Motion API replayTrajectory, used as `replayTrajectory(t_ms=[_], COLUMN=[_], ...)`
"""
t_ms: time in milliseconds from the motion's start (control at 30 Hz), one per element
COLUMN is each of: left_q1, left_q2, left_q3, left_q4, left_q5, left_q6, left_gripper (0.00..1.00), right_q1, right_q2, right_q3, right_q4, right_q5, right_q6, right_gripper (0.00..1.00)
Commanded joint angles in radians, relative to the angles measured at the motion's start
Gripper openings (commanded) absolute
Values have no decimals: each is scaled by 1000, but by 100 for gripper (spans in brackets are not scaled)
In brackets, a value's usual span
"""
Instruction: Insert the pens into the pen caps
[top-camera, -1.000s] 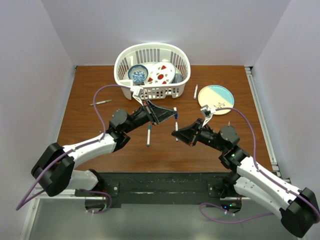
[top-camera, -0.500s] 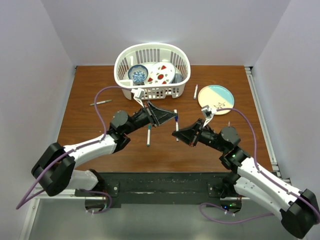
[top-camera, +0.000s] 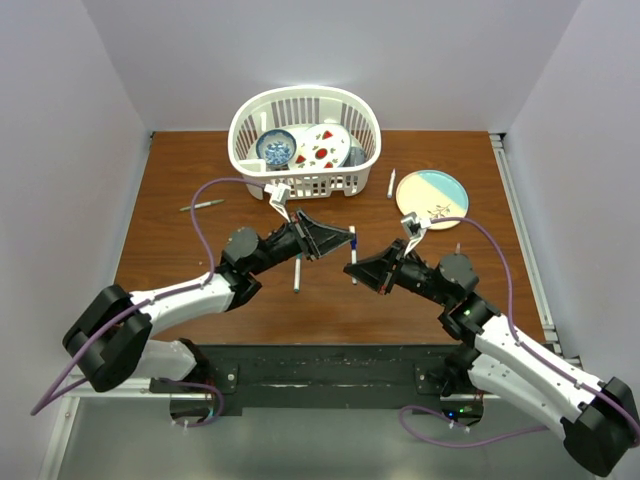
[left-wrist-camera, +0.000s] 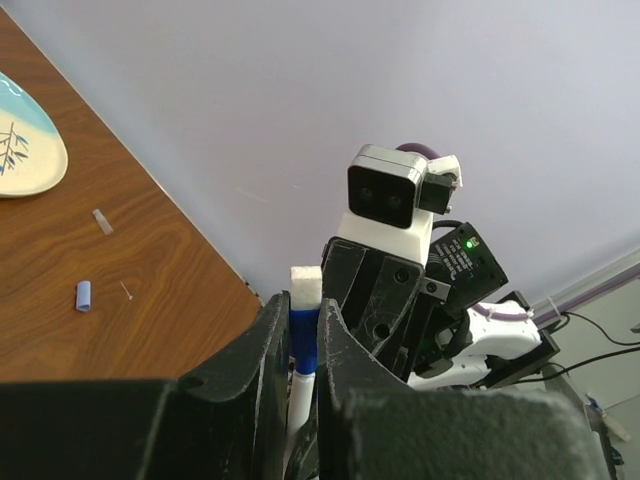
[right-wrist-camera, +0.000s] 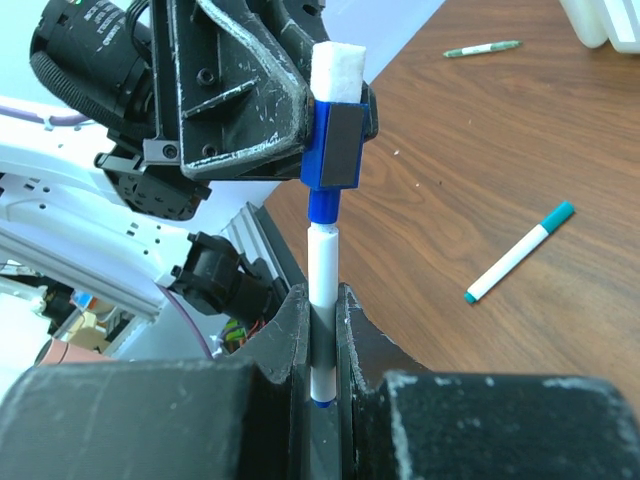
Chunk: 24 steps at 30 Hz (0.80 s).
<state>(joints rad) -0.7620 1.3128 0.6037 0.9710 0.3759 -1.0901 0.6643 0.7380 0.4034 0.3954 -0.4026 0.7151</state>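
Observation:
My left gripper is shut on a blue pen cap with a white block on top. My right gripper is shut on a white pen, held upright by its lower barrel. The pen's white upper end runs into the underside of the cap. In the top view both grippers meet over the table's middle, the left gripper just above the right gripper, with the cap between them. More pens lie on the table: a white one, a thin grey one and a short white one.
A white basket with dishes stands at the back. A beige and blue plate lies at the back right. A loose bluish cap lies on the wood near the plate. A teal-tipped pen lies left of the grippers.
My left gripper has moved a little down with the cap, bringing it closer onto the pen in my right gripper. The right arm has barely moved.

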Motion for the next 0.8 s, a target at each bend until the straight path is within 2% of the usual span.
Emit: replayTrajectory(t_ms=[0, 67, 200, 300, 500, 667, 767], left_q1=[-45, -48, -46, -46, -45, -45, -43], left_q2=[-15, -20, -61, -87, -101, -89, -78], left_q3=[-28, -38, -38, -12, 47, 82, 102], left_q4=[43, 58, 32, -27, -113, -156, -163], left_q5=[46, 49, 40, 18, -6, -15, -11], left_q6=[48, 50, 79, 113, 171, 202, 202], left_gripper=[0, 0, 38, 53, 64, 66, 63], right_q1=[-3, -2, -3, -3, -2, -3, -3], right_q2=[-9, -6, -3, 4, 0, 0, 0], right_q3=[41, 54, 64, 72, 68, 69, 71], right_q4=[19, 19, 3, -4, -20, -21, -24], right_q5=[102, 84, 18, -43, -68, -96, -110], right_q6=[-5, -14, -46, -62, -55, -46, -43], right_gripper=[0, 0, 0, 0, 0, 0, 0])
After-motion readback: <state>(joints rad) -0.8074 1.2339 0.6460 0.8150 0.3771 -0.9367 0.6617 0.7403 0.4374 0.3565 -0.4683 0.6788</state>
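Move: Pinched in the left fingers sits the blue cap with its white top, already on the pen, which leans forward; the pen's middle is about 3 cm back and 4 cm below the left hand. From the right hand, gripping the pen's lower part, the cap is roughly 4 cm ahead and 5 cm up, about level sideways. The teal marker lies some 10 cm to the left of the left hand, about level fore and aft, 24 cm down. Letting go of the cap is the left hand's job here: it eases down under 1 cm still pinching, then spreads its fingers wide and draws back about 2.5 cm, rising slightly at the end, with its fingertips tilting down a little. The right hand keeps its grip on the pen, dipping half a centimetre, then lifting about 1 cm and drifting back. ##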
